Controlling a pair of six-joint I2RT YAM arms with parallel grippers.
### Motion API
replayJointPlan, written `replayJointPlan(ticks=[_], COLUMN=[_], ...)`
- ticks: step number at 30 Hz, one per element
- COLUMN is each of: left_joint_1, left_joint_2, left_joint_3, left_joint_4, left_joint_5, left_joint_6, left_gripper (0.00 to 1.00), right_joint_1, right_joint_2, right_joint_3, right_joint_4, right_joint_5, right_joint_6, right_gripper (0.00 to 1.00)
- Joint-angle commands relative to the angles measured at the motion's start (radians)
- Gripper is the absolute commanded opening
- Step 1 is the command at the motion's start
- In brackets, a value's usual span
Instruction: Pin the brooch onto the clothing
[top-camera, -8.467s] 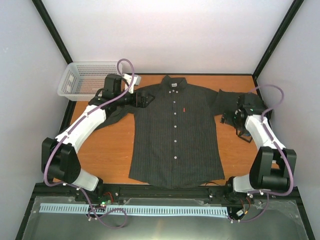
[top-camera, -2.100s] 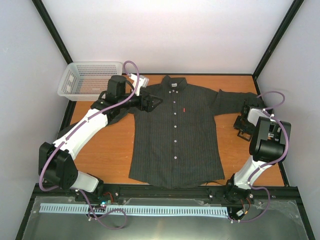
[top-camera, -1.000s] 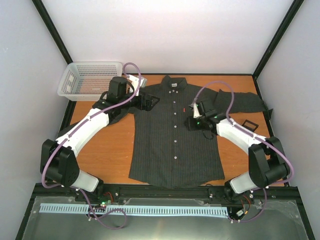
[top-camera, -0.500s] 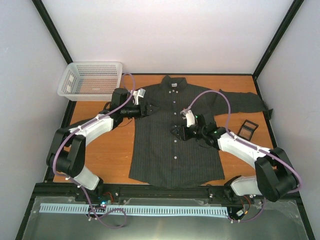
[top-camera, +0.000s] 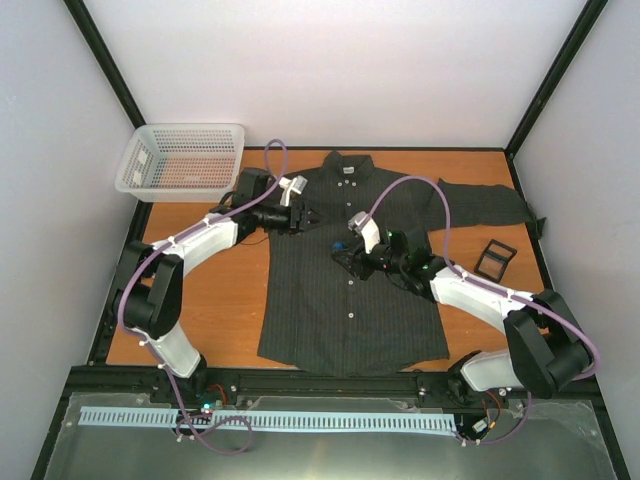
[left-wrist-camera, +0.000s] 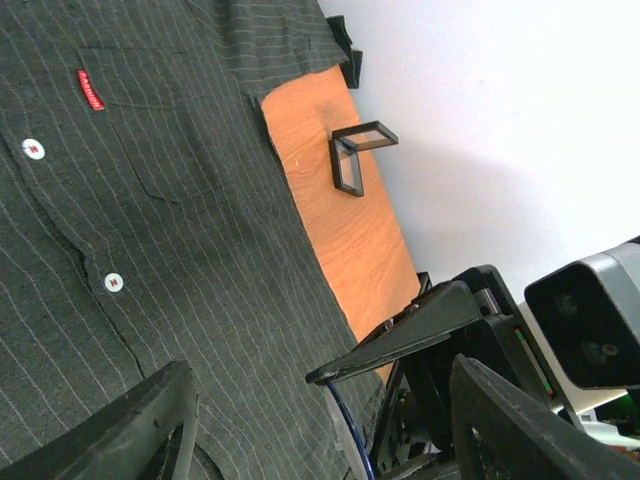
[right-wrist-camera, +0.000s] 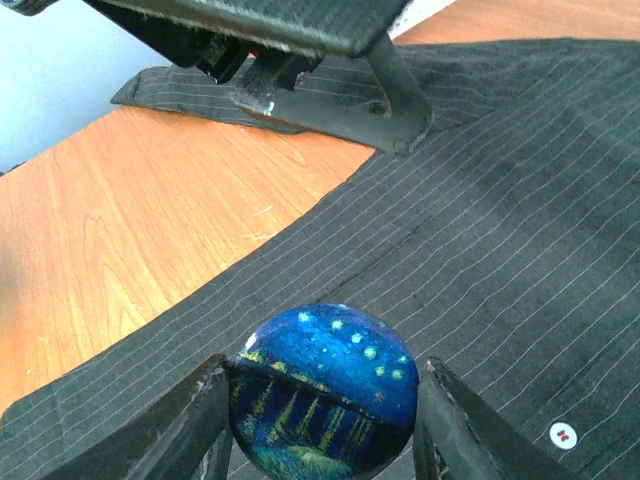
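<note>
The dark pinstriped shirt (top-camera: 350, 320) lies flat and buttoned on the orange table; it also shows in the left wrist view (left-wrist-camera: 150, 250) and the right wrist view (right-wrist-camera: 520, 250). Its red tag (left-wrist-camera: 90, 88) is on the chest pocket. My right gripper (top-camera: 341, 256) is shut on the brooch (right-wrist-camera: 325, 385), a round blue badge with a starry night painting, just above the shirt's chest left of the buttons. My left gripper (top-camera: 310, 219) is open over the shirt near its shoulder, facing the right gripper (left-wrist-camera: 400, 340). The brooch shows edge-on (left-wrist-camera: 352, 425) between its fingers.
A white mesh basket (top-camera: 180, 158) stands at the back left corner. A small black frame stand (top-camera: 494, 258) sits on the table right of the shirt, also in the left wrist view (left-wrist-camera: 352, 160). Bare orange table (top-camera: 220, 300) lies on both sides of the shirt.
My right arm has come from the table's right side to the shirt's chest with the brooch. My left gripper has edged right, towards the right gripper.
</note>
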Motion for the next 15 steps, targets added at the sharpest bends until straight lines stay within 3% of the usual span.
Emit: replayJointPlan(ticks=[1, 15], left_joint_1=[-0.027, -0.087], left_joint_2=[0.03, 0.09], left_joint_3=[0.058, 0.13], left_joint_4=[-0.091, -0.225], left_joint_5=[0.034, 0.032], left_joint_6=[0.086, 0.173], left_gripper=[0.65, 0.41], right_joint_1=[0.011, 0.012], right_joint_2=[-0.002, 0.052], right_joint_3=[-0.01, 0.016], right_joint_4=[0.056, 0.079], right_joint_5=[0.005, 0.016], right_joint_6=[-0.062, -0.073], right_gripper=[0.45, 0.45])
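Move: The brooch is already in the right fingers, about 1 cm to the left of that hand's point and level with it. From the left hand the brooch lies roughly 5 cm back, 5 cm to the right and 3 cm lower. On the shirt well below, some 17 cm beneath the left hand, the red pocket tag is straight to the right by about 12 cm, and the nearest shirt button 8 cm right and 2 cm back. Towards the brooch, which the right hand keeps pinched and nearly still in the air above the shirt, the left hand comes in back, right and down by about 4 cm altogether. It turns some 10 degrees, mostly clockwise, while its fingers narrow from well open to under half open on either side of the brooch's edge-on line, with no touch to be seen yet. ##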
